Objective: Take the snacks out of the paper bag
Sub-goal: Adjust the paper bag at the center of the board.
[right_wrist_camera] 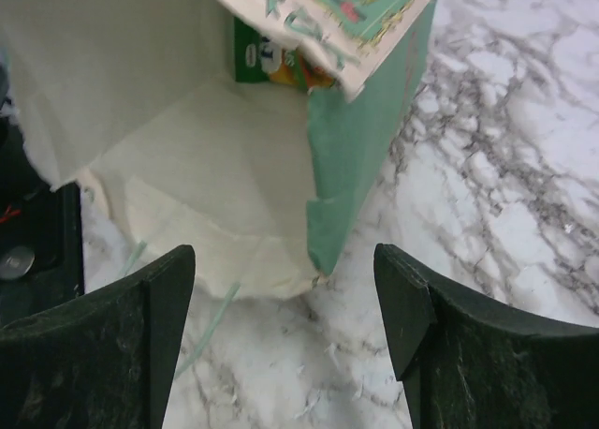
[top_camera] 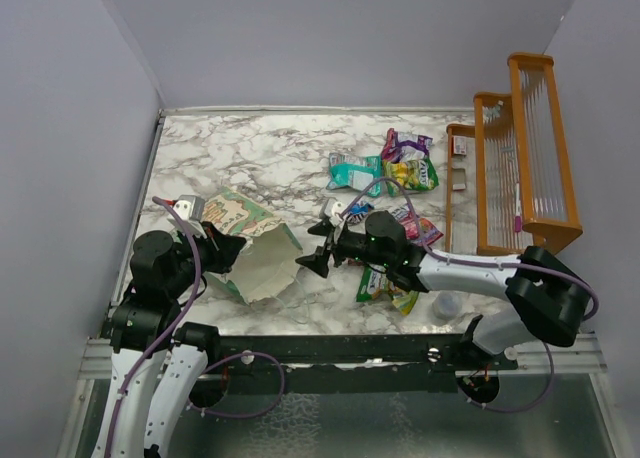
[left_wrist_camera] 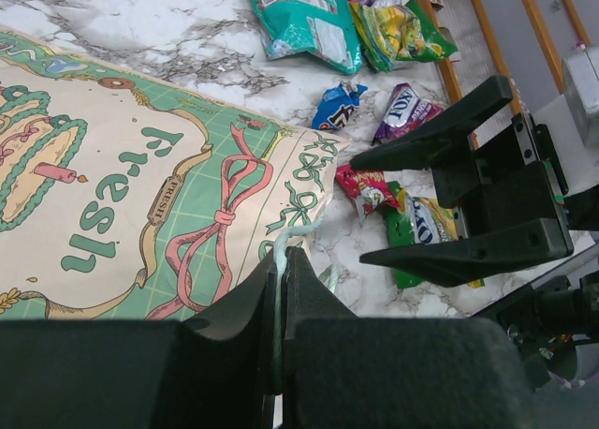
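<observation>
The mint-green paper bag lies on its side with its white mouth toward my right gripper. My left gripper is shut on the bag's thin string handle, beside the printed panel. The right gripper stands open just outside the mouth, nothing between its fingers. Deep inside the bag one snack packet shows, green and orange. Several snacks lie on the table to the right: teal, yellow-green, purple, blue, red-pink, green.
A wooden rack stands along the right side of the marble table. A small grey round cap sits near the front edge by the right arm. Walls close off the left, back and right.
</observation>
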{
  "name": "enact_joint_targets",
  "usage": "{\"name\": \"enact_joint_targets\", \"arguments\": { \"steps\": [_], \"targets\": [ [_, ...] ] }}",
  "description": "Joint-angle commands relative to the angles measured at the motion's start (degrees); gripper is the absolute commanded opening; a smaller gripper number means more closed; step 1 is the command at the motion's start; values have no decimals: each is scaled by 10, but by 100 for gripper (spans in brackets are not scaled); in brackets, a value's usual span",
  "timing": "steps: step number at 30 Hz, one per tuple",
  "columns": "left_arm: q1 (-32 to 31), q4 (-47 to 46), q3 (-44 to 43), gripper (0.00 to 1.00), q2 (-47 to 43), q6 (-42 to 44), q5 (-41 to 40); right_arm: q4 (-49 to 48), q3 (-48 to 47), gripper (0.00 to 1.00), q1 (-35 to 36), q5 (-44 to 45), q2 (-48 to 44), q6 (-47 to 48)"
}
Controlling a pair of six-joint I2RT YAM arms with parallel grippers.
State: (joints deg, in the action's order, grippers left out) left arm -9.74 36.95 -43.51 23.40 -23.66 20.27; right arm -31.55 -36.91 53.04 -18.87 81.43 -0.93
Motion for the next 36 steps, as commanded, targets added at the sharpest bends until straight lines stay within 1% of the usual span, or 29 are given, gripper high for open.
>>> {"name": "enact_joint_targets", "arguments": {
  "steps": [1, 4, 7, 12, 14, 16, 20, 21, 23, 25, 27, 28, 29, 34, 36],
  "targets": [
    [3, -1, -6, 0, -4, -4, -11, -58, -56, 77, 19, 111, 53, 13],
    [4, -1, -6, 0, -2, -3, -12, -45, -89, 74, 41, 158, 86, 16],
    [4, -1, -6, 0, 0, -3, -12, -26, -122, 72, 77, 263, 112, 21],
    [4, -1, -6, 0, 4, -4, -12, -23, -153, 72, 122, 425, 150, 17],
    [4, 0, -6, 0, 4, -4, -11, -25, -162, 68, 129, 495, 165, 15],
    [4, 0, -7, 0, 4, -3, -10, -25, -168, 62, 129, 532, 170, 13],
    [4, -1, -7, 0, 3, -2, -9, -25, -180, 51, 128, 544, 176, 34],
    [4, -1, -7, 0, 3, -2, -9, -19, -183, 45, 129, 539, 177, 34],
    [4, -1, -6, 0, 3, -2, -10, -19, -183, 32, 128, 531, 177, 41],
    [4, -1, -6, 0, 4, -3, -11, -22, -174, 16, 128, 512, 168, 41],
    [4, -1, -6, 0, 5, -3, -11, -23, -166, 4, 129, 503, 156, 36],
    [4, -1, -6, 0, 6, -4, -12, -22, -160, 2, 128, 503, 151, 33],
    [4, -1, -6, 0, 8, -6, -14, -22, -155, 1, 128, 505, 145, 30],
    [4, 0, -6, 0, 28, -8, -4, -14, -119, 1, 129, 528, 110, 3],
    [4, 1, -6, 0, 40, -5, 6, 2, -105, 1, 129, 517, 95, -23]
  ]
}}
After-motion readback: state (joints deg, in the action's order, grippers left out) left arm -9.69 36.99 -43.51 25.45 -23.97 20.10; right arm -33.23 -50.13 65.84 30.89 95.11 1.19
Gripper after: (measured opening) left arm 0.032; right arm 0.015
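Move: Just ahead and to the left of the open right hand is the far side edge of the paper bag's mouth by its top corner, about 7 cm forward, 5 cm left and roughly level. To that hand's right, about 11 cm lower, lie the small blue packet (15 cm forward, 17 right) and the red packet (4 forward, 16 right). From the left hand, the corner is about 8 cm ahead, 12 right and 9 lower. Swinging forward some 7 cm and first left to the bag's mouth, then a little back right, the right hand turns clockwise about 35 degrees so that its fingers point more forward. The fingers close fully on the green paper of the far side edge beside the top corner and pinch it, then start drawing right by about 1.5 cm. The left hand stays put, keeping its grip on the handle cord. ##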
